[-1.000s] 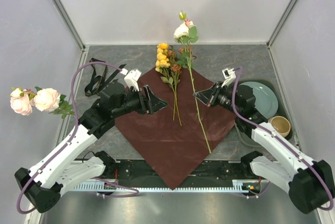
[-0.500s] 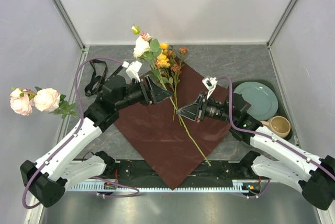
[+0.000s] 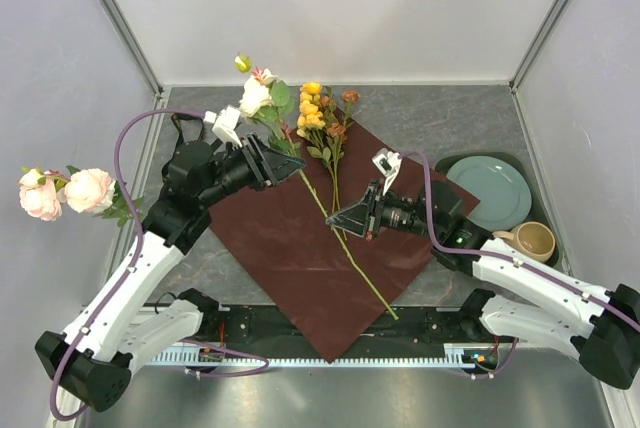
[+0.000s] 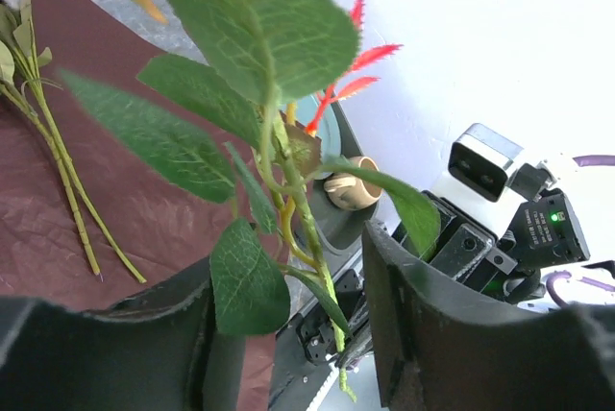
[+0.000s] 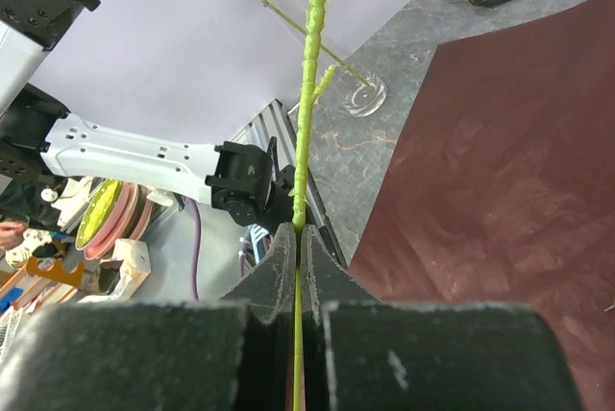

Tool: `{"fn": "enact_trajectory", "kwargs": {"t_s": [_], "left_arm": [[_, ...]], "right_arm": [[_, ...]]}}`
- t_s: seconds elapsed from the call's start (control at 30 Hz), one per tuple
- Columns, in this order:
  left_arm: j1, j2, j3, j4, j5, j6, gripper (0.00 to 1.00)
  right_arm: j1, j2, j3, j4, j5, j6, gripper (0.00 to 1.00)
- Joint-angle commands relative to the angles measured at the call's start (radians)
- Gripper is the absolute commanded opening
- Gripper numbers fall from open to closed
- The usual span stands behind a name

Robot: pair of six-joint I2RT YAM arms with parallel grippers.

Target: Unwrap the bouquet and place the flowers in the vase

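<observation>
The maroon wrapping paper (image 3: 300, 248) lies spread flat. The yellow and rust-orange flowers (image 3: 318, 116) rest on its far corner. A white rose (image 3: 252, 98) on a long green stem (image 5: 309, 65) is lifted at a slant. My right gripper (image 3: 333, 220) (image 5: 299, 233) is shut on that stem low down. My left gripper (image 3: 295, 170) (image 4: 288, 267) stands open around the leafy upper stem (image 4: 306, 209), fingers clear of it. The clear glass vase (image 5: 365, 96) sits on the grey table with a thin stem in it. Pink roses (image 3: 60, 191) hang out at the far left.
A black ribbon (image 3: 185, 143) lies at the back left. At the right are a green plate (image 3: 497, 191) and a beige mug (image 3: 533, 240) (image 4: 351, 190). Grey walls close in on the table's sides and back.
My right gripper has carried the stem leftward and nearer, swinging the white rose to the left. My left gripper has moved back-left onto the leafy stem, and its jaws have narrowed.
</observation>
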Motion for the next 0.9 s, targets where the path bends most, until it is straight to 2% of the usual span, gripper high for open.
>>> {"fn": "enact_trajectory", "kwargs": {"t_s": [0.0, 0.07, 0.13, 0.17, 0.23, 0.27, 0.37, 0.4, 0.47, 0.5, 0.57, 0.6, 0.67, 0.77, 0.8, 0.87], "left_arm": [[0.022, -0.004, 0.022, 0.051, 0.073, -0.044, 0.52], [0.028, -0.005, 0.020, 0.053, 0.074, -0.043, 0.49], [0.031, -0.005, 0.022, 0.051, 0.083, -0.040, 0.41], [0.036, -0.005, 0.025, 0.053, 0.087, -0.038, 0.34], [0.037, -0.008, 0.031, 0.051, 0.093, -0.029, 0.28], [0.039, -0.011, 0.032, 0.050, 0.094, -0.024, 0.18], [0.042, -0.024, 0.048, 0.034, 0.093, 0.006, 0.02], [0.043, -0.031, 0.049, 0.030, 0.081, 0.025, 0.02], [0.043, -0.047, 0.061, 0.011, 0.067, 0.049, 0.02], [0.043, -0.067, 0.069, -0.004, 0.048, 0.084, 0.02], [0.045, -0.082, 0.123, -0.079, 0.030, 0.135, 0.02], [0.045, -0.091, 0.150, -0.111, 0.001, 0.202, 0.02], [0.045, -0.100, 0.251, -0.232, -0.059, 0.282, 0.02], [0.045, -0.113, 0.415, -0.396, -0.154, 0.460, 0.02], [0.045, -0.116, 0.458, -0.438, -0.233, 0.543, 0.02], [0.045, -0.120, 0.581, -0.496, -0.360, 0.617, 0.02]], "right_arm": [[0.026, 0.007, 0.068, 0.038, 0.023, -0.048, 0.00], [0.032, 0.013, 0.074, 0.029, 0.030, -0.062, 0.00], [0.044, 0.016, 0.078, 0.020, 0.036, -0.071, 0.00], [0.049, 0.019, 0.083, 0.015, 0.041, -0.081, 0.00], [0.061, 0.025, 0.089, 0.000, 0.044, -0.091, 0.00], [0.064, 0.027, 0.095, -0.005, 0.044, -0.102, 0.00], [0.073, 0.036, 0.107, -0.021, 0.041, -0.116, 0.00], [0.075, 0.042, 0.112, -0.040, 0.041, -0.123, 0.02], [0.076, 0.053, 0.135, -0.069, 0.053, -0.134, 0.19], [0.075, 0.053, 0.141, -0.104, 0.094, -0.145, 0.42], [0.075, 0.045, 0.155, -0.136, 0.154, -0.154, 0.62], [0.075, 0.033, 0.158, -0.175, 0.232, -0.156, 0.79], [0.073, 0.021, 0.163, -0.227, 0.315, -0.162, 0.95], [0.073, -0.008, 0.163, -0.259, 0.430, -0.176, 0.98], [0.073, -0.018, 0.163, -0.278, 0.455, -0.179, 0.98], [0.072, -0.016, 0.166, -0.293, 0.486, -0.183, 0.98]]}}
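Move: The white rose stem, still held by the right hand, passes between the left hand's open fingers, about level with its pads; that crossing is some 9 cm ahead, 7 cm left and 5 cm above the right hand. From the left hand, the vase stands roughly 25 cm left and 10 cm back, and the remaining flowers lie about 13 cm ahead and 10 cm right, both around 30 cm below. Left fingers pinch the white rose stem, right fingers let go, then the left hand rises about 11 cm, leftwards. ##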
